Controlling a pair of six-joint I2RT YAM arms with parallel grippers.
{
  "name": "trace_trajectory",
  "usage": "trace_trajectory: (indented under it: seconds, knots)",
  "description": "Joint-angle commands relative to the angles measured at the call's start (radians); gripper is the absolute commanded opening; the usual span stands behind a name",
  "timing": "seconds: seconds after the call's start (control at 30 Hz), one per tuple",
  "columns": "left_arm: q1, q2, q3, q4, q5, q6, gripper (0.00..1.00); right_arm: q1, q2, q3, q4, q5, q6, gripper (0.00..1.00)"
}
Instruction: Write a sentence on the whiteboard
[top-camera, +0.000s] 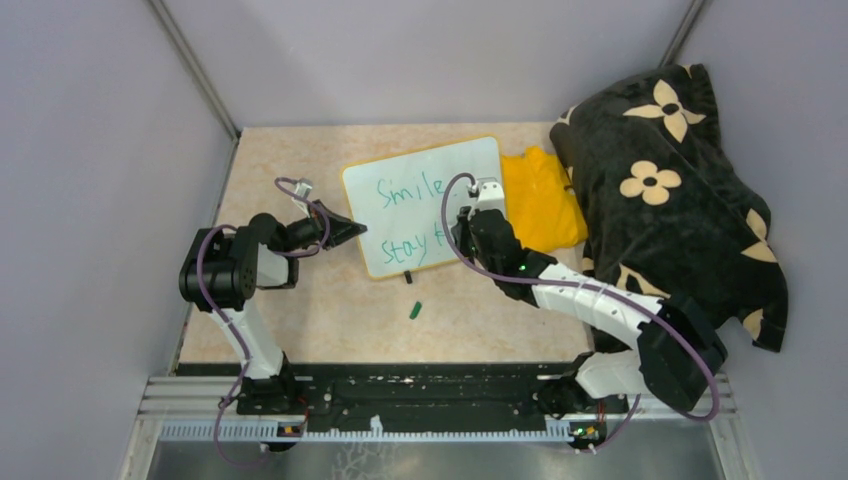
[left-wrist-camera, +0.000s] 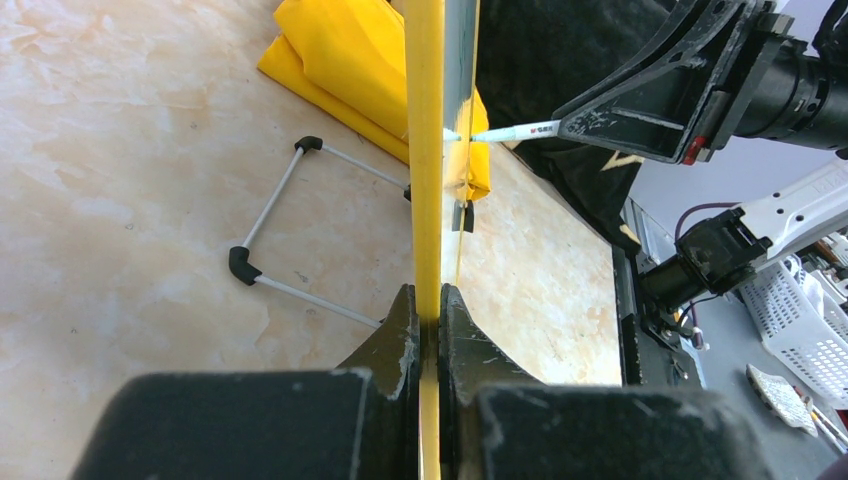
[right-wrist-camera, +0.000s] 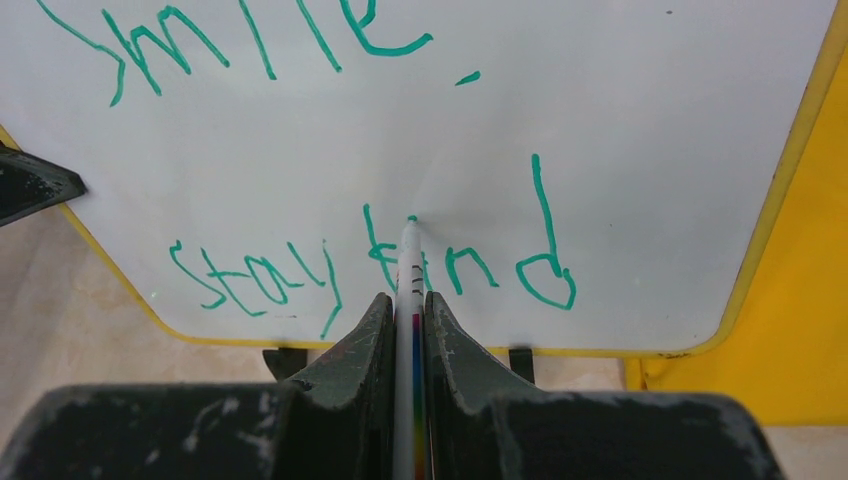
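The whiteboard (top-camera: 425, 205) stands tilted on the table, yellow-framed. The sentence (top-camera: 410, 188) is in green: "Smile." above "stay kind". My left gripper (top-camera: 350, 228) is shut on the board's left edge; in the left wrist view its jaws (left-wrist-camera: 428, 300) pinch the yellow frame (left-wrist-camera: 424, 150), seen edge-on. My right gripper (right-wrist-camera: 408, 305) is shut on a white marker (right-wrist-camera: 408, 265). The marker's green tip touches the board between the "k" and the "n" of the lower line (right-wrist-camera: 540, 205). The marker (left-wrist-camera: 510, 131) also shows from the side, meeting the board's face.
A folded yellow cloth (top-camera: 540, 195) lies behind the board's right edge, beside a black flowered blanket (top-camera: 670, 190). A small green marker cap (top-camera: 414, 309) lies on the table in front of the board. The board's wire stand (left-wrist-camera: 290, 230) rests behind it.
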Motion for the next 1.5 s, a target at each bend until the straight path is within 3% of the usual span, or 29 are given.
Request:
trace_trajectory:
  seconds: [0.0,0.3,0.7,1.13,1.47]
  knots:
    - [-0.018,0.023,0.013,0.048,0.028,0.045,0.0,-0.009,-0.091,0.021,0.009,-0.003,0.015,0.0]
    - [-0.018,0.023,0.013,0.048,0.028,0.045,0.0,-0.016,-0.268,0.001,-0.088,0.034,0.008,0.0]
    - [-0.017,0.026,0.012,0.032,0.034,0.059,0.0,-0.054,-0.508,-0.259,-0.112,0.183,0.045,0.0]
    - [-0.018,0.023,0.011,0.04,0.031,0.05,0.0,-0.055,-0.419,-0.262,-0.002,0.159,0.072,0.0]
    - [-0.018,0.034,0.011,0.041,0.028,0.047,0.0,-0.054,-0.437,-0.286,0.016,0.159,0.066,0.0]
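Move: The "d" of "kind" on the whiteboard lies about 7 cm ahead of the right hand, 4 cm to its right and 4 cm below; the fresh "i" dot at the held marker's tip is 6 cm ahead, 2 cm left, 3 cm below. The board's lower right corner is roughly 7 cm ahead, 12 cm right, 9 cm down. From the left hand, the "d" is some 27 cm right, 3 cm ahead, 5 cm lower. The marker, still pinched in the right hand, comes free of the "i" dot, rising about 7 cm while drawing back and beginning to swing right. It is then carried rightward past the "d" and back down to starting height, ending some 9 cm right and 4 cm back, the hand turned a little clockwise. The left hand keeps gripping the board's left edge. ##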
